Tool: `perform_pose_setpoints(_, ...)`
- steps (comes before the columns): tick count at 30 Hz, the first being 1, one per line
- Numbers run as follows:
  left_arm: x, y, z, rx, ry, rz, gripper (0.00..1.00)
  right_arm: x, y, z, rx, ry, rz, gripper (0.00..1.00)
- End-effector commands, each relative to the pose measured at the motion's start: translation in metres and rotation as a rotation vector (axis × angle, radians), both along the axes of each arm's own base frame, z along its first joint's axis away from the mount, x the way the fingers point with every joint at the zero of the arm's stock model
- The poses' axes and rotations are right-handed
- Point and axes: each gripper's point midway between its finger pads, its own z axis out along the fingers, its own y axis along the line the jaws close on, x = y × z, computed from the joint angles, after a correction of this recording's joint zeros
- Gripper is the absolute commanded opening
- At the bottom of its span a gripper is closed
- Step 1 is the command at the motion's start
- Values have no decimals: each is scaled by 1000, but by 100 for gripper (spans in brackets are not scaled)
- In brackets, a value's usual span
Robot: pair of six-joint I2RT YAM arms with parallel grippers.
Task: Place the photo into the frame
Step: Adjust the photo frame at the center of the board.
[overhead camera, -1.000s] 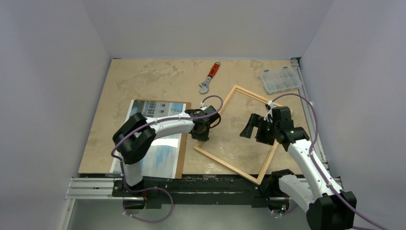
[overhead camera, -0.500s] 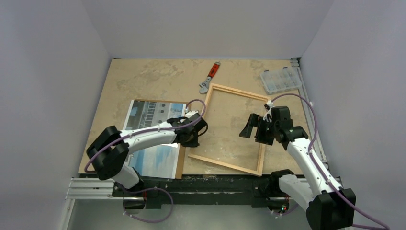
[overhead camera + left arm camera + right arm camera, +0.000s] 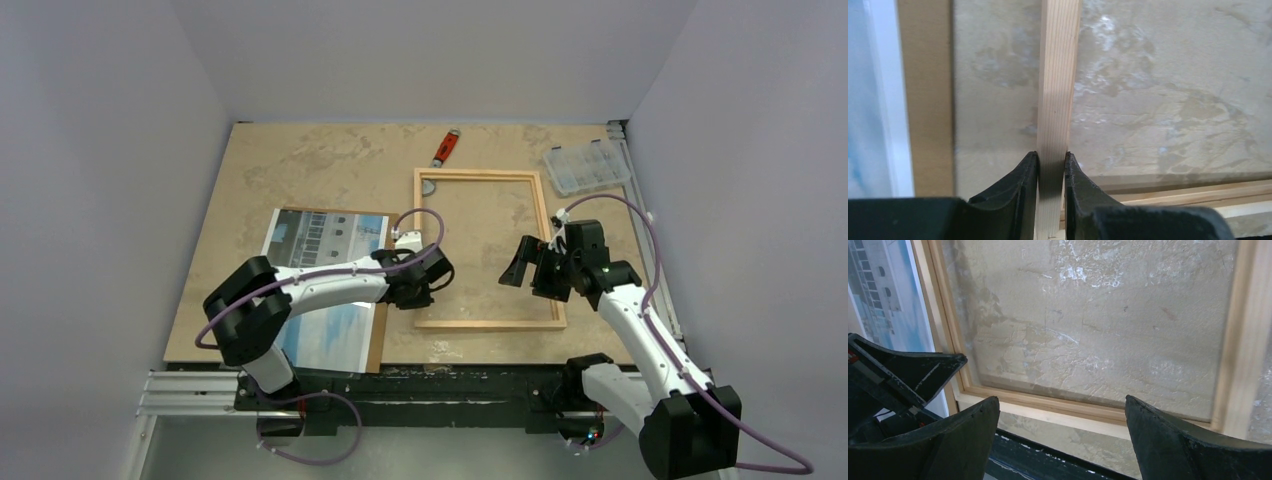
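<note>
The frame (image 3: pixel 480 174), thin light wood strips with clear glazing, lies flat on the table, square to its edges. My left gripper (image 3: pixel 425 288) is shut on the frame's left strip (image 3: pixel 1058 75) near the near-left corner, one finger on each side of the wood. The photo (image 3: pixel 325 235), a white building under blue sky, lies face up to the left of the frame, and my left arm hides part of it. My right gripper (image 3: pixel 520 266) hovers open over the frame's right half; its wrist view shows the frame's near strip (image 3: pixel 1048 407) between wide-apart fingers (image 3: pixel 1060 400).
The photo rests on a brown backing board (image 3: pixel 379 335). A red-handled wrench (image 3: pixel 446 147) lies at the back, its head under the frame's far-left corner. A clear plastic parts box (image 3: pixel 587 165) sits at the back right. The black base rail (image 3: pixel 430 385) runs along the near edge.
The frame has swung from a diagonal tilt to square with the table, dragged by my left gripper, which closed on its left strip. The right arm has stayed put.
</note>
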Motion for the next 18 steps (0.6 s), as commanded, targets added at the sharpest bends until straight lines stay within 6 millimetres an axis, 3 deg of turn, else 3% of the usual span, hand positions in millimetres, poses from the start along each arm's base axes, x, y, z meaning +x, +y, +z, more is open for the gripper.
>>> perform_pose_setpoints(1, -1, -46, 20, -102, -47, 15, 0, 10, 2, 14, 9, -51, 7, 95)
perform_pose_setpoints(3, -8, -59, 19, -126, -34, 15, 0, 10, 2, 13, 8, -48, 7, 95)
perform_pose_setpoints(5, -14, -73, 19, -166, -33, 1, 12, 11, 2, 12, 4, -49, 11, 95)
perform_pose_setpoints(8, -19, -86, 22, -222, -36, -21, 42, 12, 1, 10, -7, -43, 13, 95)
perform_pose_setpoints(9, -19, -89, 24, -240, -35, -28, 57, 12, 1, 10, -10, -42, 14, 95)
perform_pose_setpoints(11, -20, -89, 28, -257, -38, -30, 84, 12, 0, 8, -15, -38, 17, 95)
perform_pose_setpoints(12, -20, -86, 31, -260, -45, -31, 92, 12, -1, 9, -20, -38, 17, 95)
perform_pose_setpoints(14, -15, -79, 45, -280, -71, -39, 99, 12, -2, 9, -31, -38, 20, 95)
perform_pose_setpoints(18, 6, -54, 93, -373, -142, -50, 100, 12, -4, 13, -42, -50, 21, 95)
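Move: The left hand still grips the frame's left rail near its front corner; the frame's middle lies about 12 cm ahead and 15 cm to its right. The photo is about 21 cm to this hand's left and some 2 cm ahead, the wrench 31 cm ahead and 4 cm right, the plastic box 31 cm ahead and 35 cm right. From the right hand, the frame's middle is roughly 4 cm ahead, 6 cm left and 8 cm below. Rightwards and a little back, the left hand drags the frame by its left rail, away from the photo, travelling about 7 cm to the right in all. In the later part of that travel the fingers open wide and let go of the rail, and the hand then rises some 2.5 cm, its left side tipping down about 10 degrees. ##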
